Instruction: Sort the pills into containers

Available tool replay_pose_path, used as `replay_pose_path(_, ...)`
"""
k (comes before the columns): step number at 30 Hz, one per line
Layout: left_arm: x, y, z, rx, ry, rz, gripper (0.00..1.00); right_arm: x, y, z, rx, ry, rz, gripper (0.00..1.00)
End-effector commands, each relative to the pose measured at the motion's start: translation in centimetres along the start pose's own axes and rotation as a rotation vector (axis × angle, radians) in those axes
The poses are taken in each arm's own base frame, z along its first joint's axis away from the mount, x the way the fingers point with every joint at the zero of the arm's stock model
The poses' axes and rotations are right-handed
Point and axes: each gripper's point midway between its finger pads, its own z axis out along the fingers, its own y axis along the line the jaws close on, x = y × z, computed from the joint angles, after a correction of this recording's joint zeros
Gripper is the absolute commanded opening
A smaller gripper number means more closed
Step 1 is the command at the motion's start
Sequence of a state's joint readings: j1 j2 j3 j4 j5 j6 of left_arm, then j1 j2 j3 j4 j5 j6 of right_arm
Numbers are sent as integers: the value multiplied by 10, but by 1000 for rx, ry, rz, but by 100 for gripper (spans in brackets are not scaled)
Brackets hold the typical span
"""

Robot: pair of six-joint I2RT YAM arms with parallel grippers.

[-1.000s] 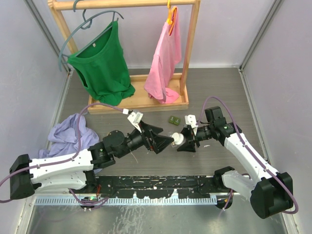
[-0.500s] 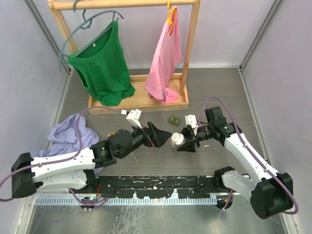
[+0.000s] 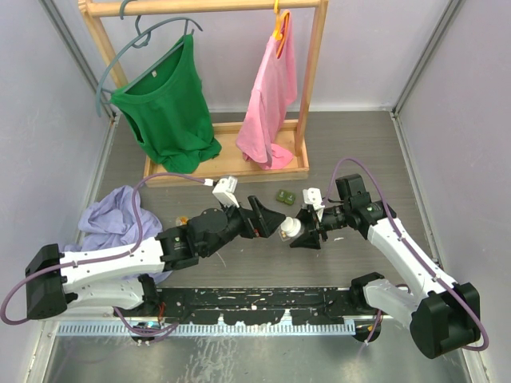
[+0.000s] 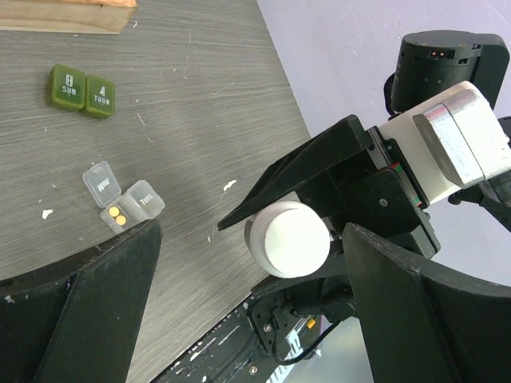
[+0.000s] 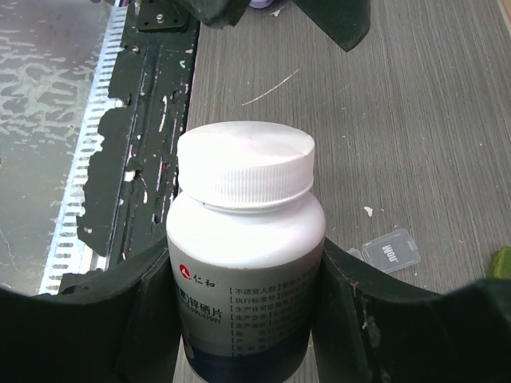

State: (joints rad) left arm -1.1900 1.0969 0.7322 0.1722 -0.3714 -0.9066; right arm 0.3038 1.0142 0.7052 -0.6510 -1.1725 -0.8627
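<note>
My right gripper (image 5: pixel 244 267) is shut on a white pill bottle (image 5: pixel 239 223), holding it by the body with its white ribbed cap (image 5: pixel 243 163) screwed on. In the top view the bottle (image 3: pixel 289 228) hangs above the table between the arms. My left gripper (image 4: pixel 251 239) is open, and its fingers (image 4: pixel 88 303) stand wide just short of the cap (image 4: pixel 291 239) without touching it. The clear container (image 4: pixel 120 203) lies on the table with two yellow pills (image 4: pixel 116 213) in an open compartment. The dark green container (image 4: pixel 82 89) lies farther back, closed.
A wooden clothes rack (image 3: pixel 231 163) with a green shirt (image 3: pixel 172 108) and a pink shirt (image 3: pixel 271 104) stands at the back. A lilac cloth (image 3: pixel 112 215) is heaped at the left. A black scuffed strip (image 3: pixel 255 307) runs along the near edge.
My left gripper has come down a little and turned, its open fingers now just short of the cap. The right arm and the bottle have stayed still.
</note>
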Motion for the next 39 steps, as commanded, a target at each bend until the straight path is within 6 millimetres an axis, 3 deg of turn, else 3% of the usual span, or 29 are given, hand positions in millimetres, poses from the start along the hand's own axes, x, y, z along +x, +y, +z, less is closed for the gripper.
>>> replay_pose_path(1, -21, -21, 1, 44, -62, -42, 98, -25, -5, -4, 5, -46, -102, 15)
replay_pose_path(13, -20, -25, 3, 70, -68, -58, 98, -24, -5, -3, 6, -43, -100, 15)
replay_pose_path(22, -18, -24, 16, 6, -50, -72, 100, -24, -6, -4, 9, -42, -101, 15)
replay_pose_path(39, 1, -42, 28, 62, 42, -96, 73, -23, -6, -4, 12, -38, -102, 15)
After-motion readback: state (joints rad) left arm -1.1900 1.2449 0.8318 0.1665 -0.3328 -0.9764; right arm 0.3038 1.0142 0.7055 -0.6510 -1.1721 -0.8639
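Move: About 5 cm to the left hand's right, 1 cm back and 3 cm lower is the white bottle cap that its open fingers face. The clear pill box lies on the table some 5 cm ahead, 5 cm right and 18 cm below this hand; the green pill box is about 9 cm farther ahead of the clear box. From the right hand, already gripping the bottle, the cap is roughly 3 cm left, 1 cm back and 4 cm up. Easing right towards the bottle cap after a brief hover, the left hand travels about 3.5 cm, sinking slightly near the end, to bring its fingers around the cap. They start to close on the way, going from fully open to about three-quarters, with contact not clear yet. The right hand holds still and keeps its grip on the bottle. ##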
